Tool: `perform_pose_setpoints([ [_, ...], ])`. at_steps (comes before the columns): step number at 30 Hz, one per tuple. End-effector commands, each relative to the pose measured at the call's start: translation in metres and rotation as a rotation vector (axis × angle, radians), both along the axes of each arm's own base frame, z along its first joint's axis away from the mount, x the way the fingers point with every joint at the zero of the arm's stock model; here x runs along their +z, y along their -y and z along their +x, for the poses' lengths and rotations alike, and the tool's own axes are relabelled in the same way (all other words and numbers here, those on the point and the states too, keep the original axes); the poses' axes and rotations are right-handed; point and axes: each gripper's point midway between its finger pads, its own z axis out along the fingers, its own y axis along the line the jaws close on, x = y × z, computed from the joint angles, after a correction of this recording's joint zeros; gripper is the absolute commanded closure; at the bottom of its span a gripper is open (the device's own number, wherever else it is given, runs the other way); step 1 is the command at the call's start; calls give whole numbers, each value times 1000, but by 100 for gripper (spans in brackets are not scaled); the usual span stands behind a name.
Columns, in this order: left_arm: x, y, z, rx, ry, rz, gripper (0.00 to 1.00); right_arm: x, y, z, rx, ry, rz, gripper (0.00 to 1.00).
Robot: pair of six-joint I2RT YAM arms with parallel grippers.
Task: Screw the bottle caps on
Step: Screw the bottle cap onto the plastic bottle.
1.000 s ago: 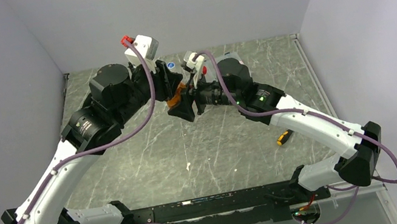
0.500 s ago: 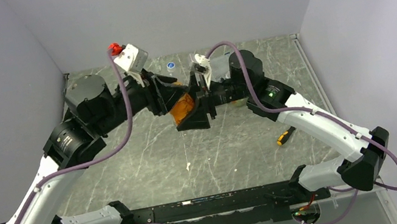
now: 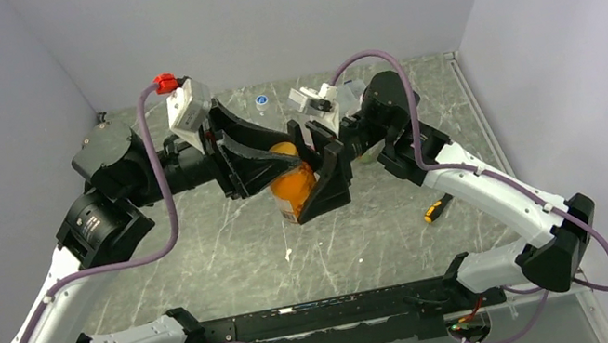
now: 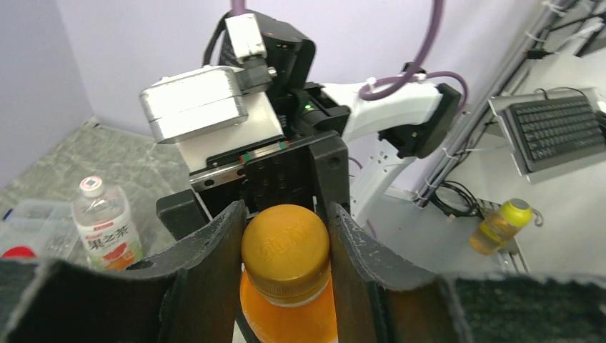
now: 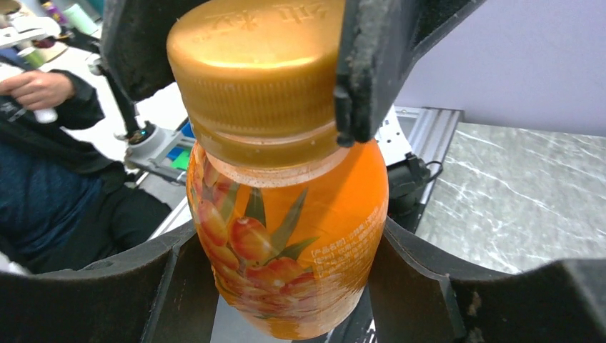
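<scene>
A squat bottle of orange liquid (image 3: 295,194) hangs above the middle of the table, held between both arms. My right gripper (image 5: 286,243) is shut on its fruit-printed body (image 5: 286,236). My left gripper (image 4: 286,211) is shut on the orange cap (image 4: 286,246), its dark fingers (image 5: 371,64) pressing the cap's sides. The cap (image 5: 257,71) sits on the bottle's neck. In the top view the left gripper (image 3: 276,153) comes from the left and the right gripper (image 3: 322,189) from the right.
A white-labelled bottle (image 4: 105,225) stands on the table beside a clear compartment box (image 4: 36,221) with a red cap (image 4: 18,251) next to it. A clear bottle with a blue cap (image 3: 261,100) stands near the back wall. An orange-handled screwdriver (image 3: 435,209) lies right of centre.
Both arms have carried the orange bottle from the back of the table toward the near side. The bottle now stands more upright and shows more fully. Both grips are unchanged.
</scene>
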Motion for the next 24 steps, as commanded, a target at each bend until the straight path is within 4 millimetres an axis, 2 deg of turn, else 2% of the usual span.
perform_pose_setpoints([
  [1, -15, -2, -34, -186, 16, 57, 73, 37, 29, -34, 161, 184, 125, 89],
  [4, -9, -4, -42, -223, 50, 41, 72, 37, 31, -37, 172, 190, 121, 89],
  [7, -3, -8, -34, -157, 66, 35, 66, 38, 27, -32, 138, 186, 118, 89],
  [8, 0, -11, -28, -113, 67, 30, 59, 38, 24, -28, 113, 182, 114, 89],
  [9, 4, -14, -21, -57, 65, 20, 44, 35, 20, -23, 83, 178, 100, 89],
  [11, 11, -22, -7, 50, 69, -1, 25, 28, 10, -6, -28, 170, 60, 88],
  [14, 23, -37, 13, 208, 80, -22, 11, 9, -2, 25, -210, 155, -16, 88],
  [19, 29, -55, 48, 430, 77, -43, 8, -20, -14, 72, -481, 146, -103, 87],
  [24, 16, -47, 78, 524, 36, 2, 10, -31, -16, 110, -699, 121, -109, 87],
])
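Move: The left fingers still pinch the orange bottle's golden cap at the hand point, with the bottle's body some 7 cm below and 3 cm back. From the left hand and far beneath it, the blue-capped bottle stands about 34 cm ahead and 4 cm left, the red-capped bottle roughly 28 cm ahead and 8 cm right. The right hand grips the body, with the cap about 8 cm above and 3 cm ahead, neither left nor right. Backing some 2 cm together, the hands finish the twist, left clockwise and right counter-clockwise by about 5 degrees each. The left fingers then open wide, release the cap and swing about 6 cm forward and 4 cm left, unwinding counter-clockwise, while the right keeps its grip and carries the bottle forward and down, turning back clockwise. ##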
